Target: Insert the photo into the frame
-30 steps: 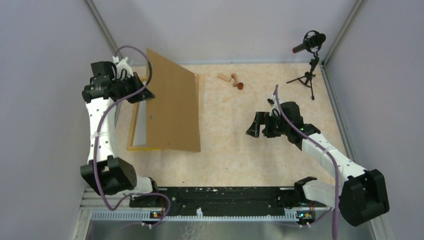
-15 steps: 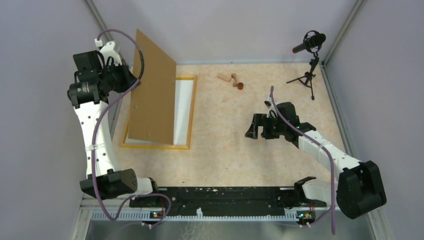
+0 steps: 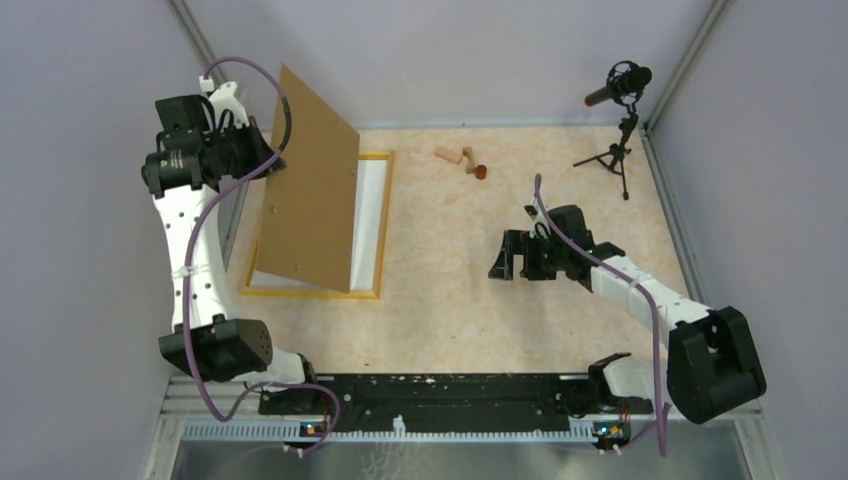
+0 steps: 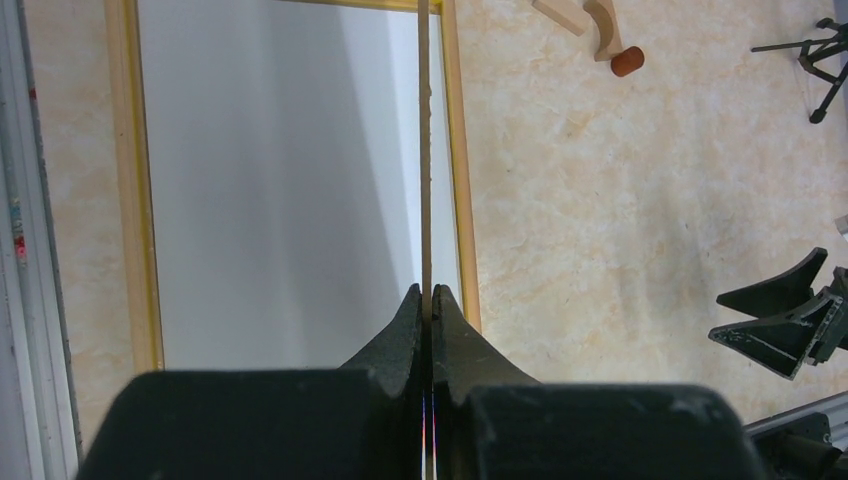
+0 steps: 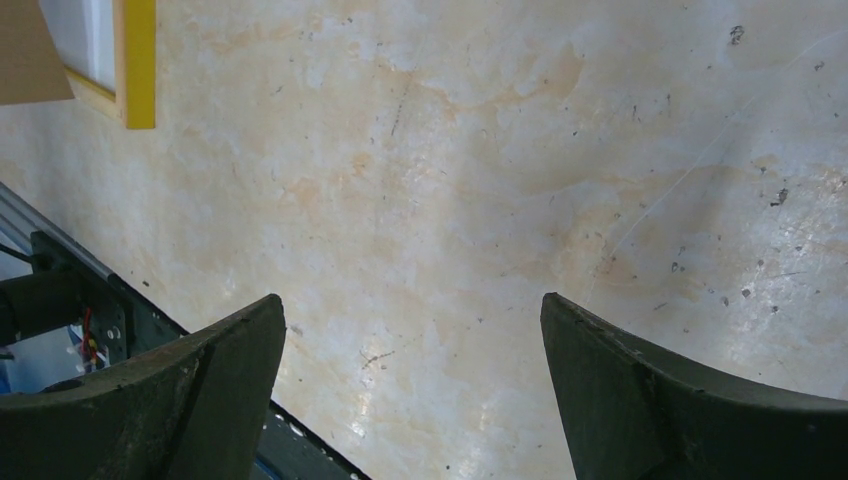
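The thin yellow frame (image 3: 384, 205) lies flat at the table's left, and a plain white surface (image 4: 280, 180) fills its inside. I cannot tell whether that surface is the photo, as no printed picture shows. My left gripper (image 3: 262, 160) is shut on the top edge of a brown backing board (image 3: 310, 190), which stands steeply tilted over the frame's left half. In the left wrist view the board (image 4: 424, 150) is edge-on between the closed fingertips of the left gripper (image 4: 427, 292). My right gripper (image 3: 503, 258) hovers open over bare table right of the frame, holding nothing.
Small wooden pieces (image 3: 462, 158) lie near the back wall. A microphone on a tripod (image 3: 620, 100) stands at the back right. Grey walls close in the left, back and right sides. The frame's near corner (image 5: 138, 60) shows in the right wrist view.
My left arm has swung the board up and to the left, still over the frame's left half. The right gripper has drifted slightly towards the near edge, still open.
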Motion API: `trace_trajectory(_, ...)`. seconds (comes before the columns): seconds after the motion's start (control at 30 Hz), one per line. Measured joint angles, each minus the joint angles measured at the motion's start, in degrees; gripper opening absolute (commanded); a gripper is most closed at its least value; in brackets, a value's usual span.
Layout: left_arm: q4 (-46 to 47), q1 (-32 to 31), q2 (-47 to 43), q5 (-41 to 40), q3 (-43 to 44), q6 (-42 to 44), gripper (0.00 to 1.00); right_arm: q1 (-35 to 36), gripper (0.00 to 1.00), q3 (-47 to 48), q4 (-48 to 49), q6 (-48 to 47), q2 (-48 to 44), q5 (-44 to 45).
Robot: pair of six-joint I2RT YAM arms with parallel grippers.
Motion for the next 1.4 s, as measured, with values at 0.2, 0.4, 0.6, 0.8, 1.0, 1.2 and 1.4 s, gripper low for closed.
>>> trace_trajectory(0.2, 0.72, 0.00, 4.61, 1.11, 0.74, -0.35, 0.00, 0.00, 0.96, 0.00, 0.20, 0.00, 0.17, -0.24)
trace_trajectory(0.4, 0.48, 0.00, 9.46, 1.88, 4.35, -0.37, 0.00, 0.00, 0.96, 0.00, 0.20, 0.00, 0.76, -0.42)
trace_trajectory(0.6, 0.44, 0.00, 15.15, 2.82, 8.57, -0.39, 0.00, 0.00, 0.96, 0.00, 0.22, 0.00, 1.46, -0.42)
trace_trajectory(0.8, 0.76, 0.00, 21.07, 3.85, 11.04, -0.48, 0.00, 0.00, 0.95, -0.02, 0.15, 0.00, 2.49, -0.35)
trace_trajectory(1.0, 0.79, 0.37, 23.87, 5.33, 12.57, -0.72, 0.00, 0.00, 0.96, 0.00, 0.22, 0.00, 2.86, -0.31)
trace_trajectory(1.2, 1.40, 0.83, 25.51, 6.84, 13.64, -1.09, 0.00, 0.00, 0.95, 0.00, 0.20, 0.00, 3.67, -0.13)
trace_trajectory(1.4, 3.32, 1.29, 26.80, 8.81, 13.66, -2.43, 0.00, 0.00, 0.96, 0.00, 0.17, 0.00, 3.78, 0.07)
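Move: The brown backing board is already pinched by its left edge and hangs steeply. The photo frame it is meant for lies flat, its middle some 10 cm ahead of the left hand, about 1 cm to its left and 34 cm below. At table height, the wood blocks sit 28 cm ahead and 31 cm right, the red cork 24 cm ahead and 36 cm right. From the right hand the frame is about 20 cm ahead, 44 cm left and 8 cm down. The backing board, still pinched in the shut fingers, is carried forward about 11 cm and down some 7 cm over the frame by the left hand, quickly at first, then easing off. The wrist tips down about 10 degrees and rolls its left side down as much, bringing the board's low right edge to the inside of the frame's right bar. The open right hand sinks a couple of centimetres over bare table. ##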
